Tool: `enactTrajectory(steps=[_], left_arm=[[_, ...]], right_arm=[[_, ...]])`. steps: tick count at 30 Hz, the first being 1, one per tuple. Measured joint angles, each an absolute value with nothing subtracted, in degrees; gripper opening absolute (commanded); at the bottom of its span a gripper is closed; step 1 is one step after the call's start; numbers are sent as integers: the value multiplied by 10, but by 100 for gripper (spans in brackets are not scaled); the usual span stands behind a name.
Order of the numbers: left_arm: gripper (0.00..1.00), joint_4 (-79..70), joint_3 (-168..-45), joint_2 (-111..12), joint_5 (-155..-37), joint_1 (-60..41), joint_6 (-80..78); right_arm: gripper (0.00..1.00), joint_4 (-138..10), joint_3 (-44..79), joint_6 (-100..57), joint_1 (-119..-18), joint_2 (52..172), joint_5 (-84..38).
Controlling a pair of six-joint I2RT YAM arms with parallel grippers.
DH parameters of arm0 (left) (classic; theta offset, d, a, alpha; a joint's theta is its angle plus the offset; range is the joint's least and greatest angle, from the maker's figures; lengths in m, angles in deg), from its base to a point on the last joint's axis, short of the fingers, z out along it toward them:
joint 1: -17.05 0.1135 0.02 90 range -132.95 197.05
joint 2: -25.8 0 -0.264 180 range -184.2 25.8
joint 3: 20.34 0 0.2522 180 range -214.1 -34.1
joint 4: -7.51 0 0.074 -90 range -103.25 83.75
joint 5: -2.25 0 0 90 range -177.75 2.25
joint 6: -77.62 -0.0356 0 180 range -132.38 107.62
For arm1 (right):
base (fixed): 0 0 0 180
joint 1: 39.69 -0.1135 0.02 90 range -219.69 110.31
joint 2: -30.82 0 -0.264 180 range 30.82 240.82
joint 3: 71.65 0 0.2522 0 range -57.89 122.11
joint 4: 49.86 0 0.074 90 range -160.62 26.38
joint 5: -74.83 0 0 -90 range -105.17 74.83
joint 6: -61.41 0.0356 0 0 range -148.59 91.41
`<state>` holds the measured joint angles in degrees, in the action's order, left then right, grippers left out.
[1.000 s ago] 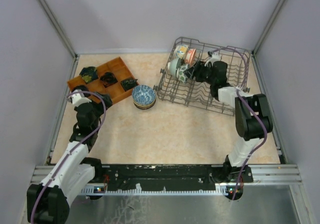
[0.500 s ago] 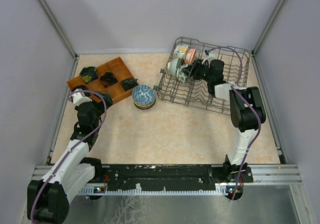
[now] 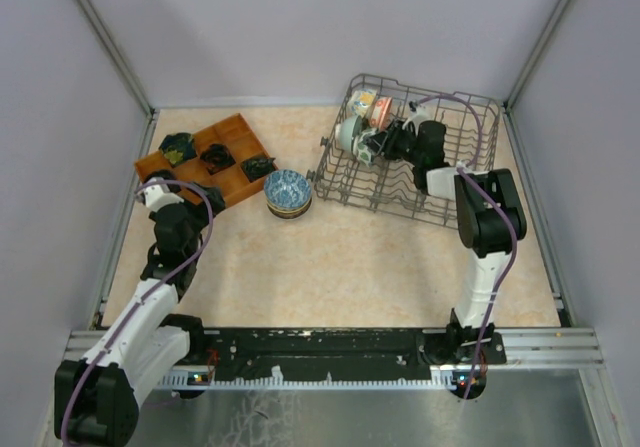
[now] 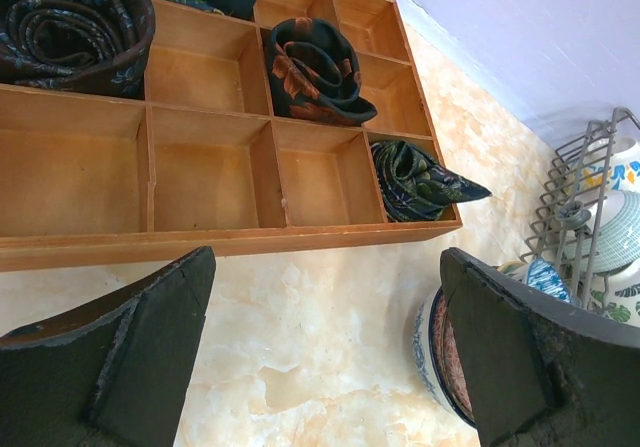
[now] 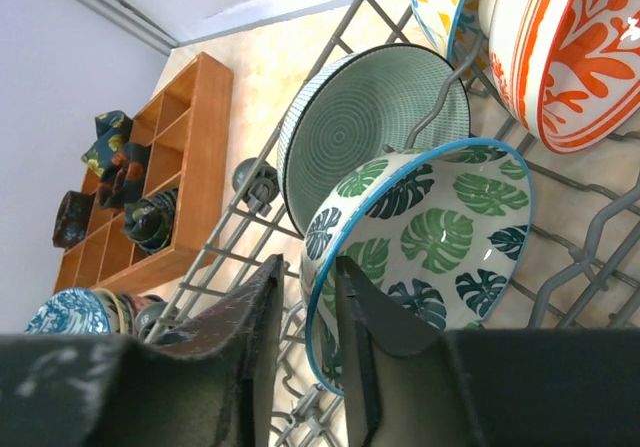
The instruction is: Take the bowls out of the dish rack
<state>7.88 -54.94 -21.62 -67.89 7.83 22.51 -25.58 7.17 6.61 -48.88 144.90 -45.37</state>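
The grey wire dish rack (image 3: 450,202) stands at the back right and holds several bowls on edge. My right gripper (image 3: 375,147) reaches into it. In the right wrist view its jaws (image 5: 310,287) straddle the blue rim of the green leaf bowl (image 5: 440,237), one finger inside and one outside, and a thin gap still shows on the outer side. Behind that bowl leans a pale teal bowl (image 5: 370,107), with an orange-patterned one (image 5: 570,47) beyond. A stack of bowls (image 3: 288,192) topped by a blue-white one sits on the table. My left gripper (image 3: 160,195) hangs open and empty near it.
A brown wooden compartment tray (image 3: 215,157) with dark rolled cloths lies at the back left. In the left wrist view its front wall (image 4: 200,242) is just ahead of my fingers and the bowl stack (image 4: 432,352) is by the right finger. Grey walls enclose the table.
My right gripper has pushed further left into the rack onto the green leaf bowl's rim, and its jaws have narrowed. The left arm has barely moved.
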Motion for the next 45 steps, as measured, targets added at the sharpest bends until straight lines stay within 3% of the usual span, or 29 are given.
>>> enactTrajectory(steps=[11,25,36,40,45], left_arm=[[99,79,-549,-213,-678,78,225],[99,74,-549,-193,-678,78,225],[99,60,-549,-168,-679,78,225],[99,45,-550,-165,-684,78,223],[99,20,-565,-169,-694,78,217]], right_arm=[[0,-238,72,91,-488,1458,-461],[0,-191,35,119,-488,1440,-460],[0,-184,0,122,-494,1298,-477],[0,-269,0,55,-540,1214,-453],[0,-449,20,-71,-684,1115,-380]])
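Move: The palm-leaf bowl stands on edge in the rack with its near rim already between the right fingertips; its middle is about 4 cm ahead, 2 cm left and 1 cm below. The ribbed green bowl is some 7 cm ahead and 7 cm left, the orange bowl about 13 cm straight ahead. The bowl stack on the table lies roughly 10 cm back, 20 cm left and 7 cm lower. From the left hand, the palm-leaf bowl is around 18 cm ahead, 41 cm right and slightly lower. Close the right gripper on the near rim of the palm-leaf bowl and hold the place until the pinch is made. Then lift the bowl about 16 cm, mostly straight up with a little draw back, and sweep it back and left out over the rack's left side, fingertips tipping up some 20 degrees and the hand turning a little counter-clockwise. ##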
